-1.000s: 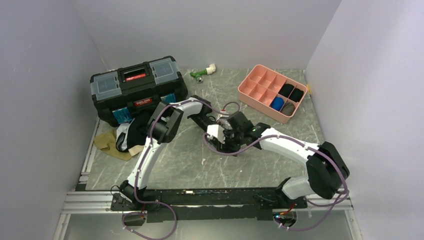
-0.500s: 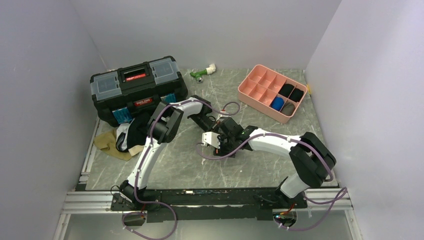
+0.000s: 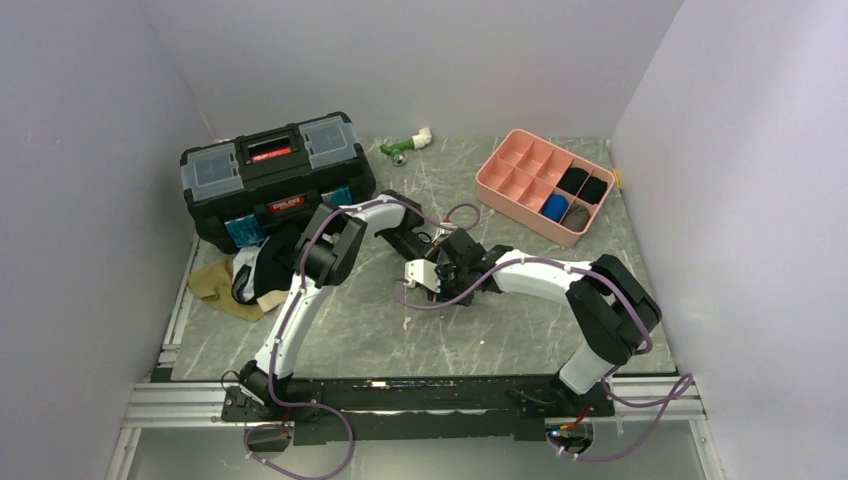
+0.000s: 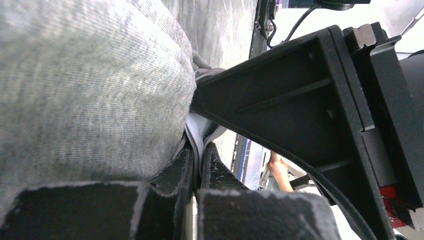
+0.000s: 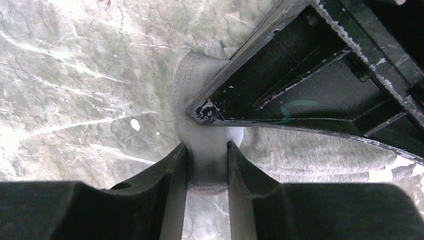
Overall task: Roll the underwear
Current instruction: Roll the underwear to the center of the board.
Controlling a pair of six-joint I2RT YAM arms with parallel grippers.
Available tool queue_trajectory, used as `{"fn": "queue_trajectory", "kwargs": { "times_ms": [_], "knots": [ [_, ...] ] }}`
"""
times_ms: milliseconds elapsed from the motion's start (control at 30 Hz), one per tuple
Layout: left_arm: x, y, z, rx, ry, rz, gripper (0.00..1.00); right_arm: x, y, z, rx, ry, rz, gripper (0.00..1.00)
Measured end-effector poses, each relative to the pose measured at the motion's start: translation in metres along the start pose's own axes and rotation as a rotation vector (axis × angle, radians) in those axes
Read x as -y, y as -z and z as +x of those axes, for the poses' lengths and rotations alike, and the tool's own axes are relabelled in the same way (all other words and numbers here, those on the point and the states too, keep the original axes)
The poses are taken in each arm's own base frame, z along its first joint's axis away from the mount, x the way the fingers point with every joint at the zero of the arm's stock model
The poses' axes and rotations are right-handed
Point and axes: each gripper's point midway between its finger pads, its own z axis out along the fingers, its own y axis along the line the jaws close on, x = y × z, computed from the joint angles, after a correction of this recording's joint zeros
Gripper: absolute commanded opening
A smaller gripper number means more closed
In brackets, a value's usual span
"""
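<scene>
A grey underwear (image 5: 310,155) lies bunched on the marble table at the centre, mostly hidden under both grippers in the top view. My left gripper (image 4: 200,150) is shut on a thin edge of this grey underwear (image 4: 90,85), whose bulk fills the left of its view. My right gripper (image 5: 208,150) is closing on a fold of the same cloth, right beside the left gripper's black finger (image 5: 310,95). From above, the left gripper (image 3: 430,250) and right gripper (image 3: 441,276) meet mid-table.
A pile of more underwear (image 3: 250,275) lies at the left, next to a black toolbox (image 3: 275,175). A pink compartment tray (image 3: 510,195) at the back right holds rolled dark pieces (image 3: 575,180). A green and white object (image 3: 405,145) lies by the back wall.
My right arm has swung left toward the left gripper, and its jaws are closing on the grey cloth. The left arm has stayed put.
</scene>
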Motion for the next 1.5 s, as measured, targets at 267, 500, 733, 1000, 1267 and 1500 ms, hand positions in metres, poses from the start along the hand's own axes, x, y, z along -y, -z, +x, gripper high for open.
{"fn": "queue_trajectory", "kwargs": {
  "times_ms": [267, 500, 733, 1000, 1267, 1500],
  "knots": [
    [-0.003, 0.001, 0.000, 0.005, -0.003, -0.007, 0.33, 0.001, -0.002, -0.001, 0.017, -0.026, -0.080, 0.00],
    [0.002, 0.009, 0.004, 0.019, -0.033, -0.052, 0.53, 0.001, -0.001, -0.001, 0.042, -0.080, -0.160, 0.00],
    [0.005, 0.021, 0.010, 0.034, -0.057, -0.111, 0.61, -0.002, 0.000, -0.001, 0.052, -0.103, -0.195, 0.00],
    [0.002, 0.043, 0.029, 0.054, -0.045, -0.190, 0.66, -0.003, 0.001, -0.001, 0.051, -0.113, -0.211, 0.00],
    [-0.008, 0.079, 0.038, 0.122, -0.053, -0.276, 0.67, -0.004, 0.002, -0.002, 0.044, -0.136, -0.248, 0.00],
    [-0.015, 0.118, 0.062, 0.214, -0.104, -0.429, 0.66, -0.007, 0.003, -0.005, 0.028, -0.203, -0.375, 0.00]
  ]
}}
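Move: The underwear's waistband end lies between the right hand's still-parted fingers, about 1 cm below and 1 cm to the left. The left hand already pinches that end, its middle about 1 cm to that hand's right and 1 cm below, level fore and aft. From the right hand, the pink tray stands roughly 22 cm ahead and 20 cm right; from the left hand, the dark clothes pile sits some 32 cm left and 3 cm ahead. As the right pinches the waistband, tilting 25 degrees, the left lets go and withdraws some 13 cm left. ##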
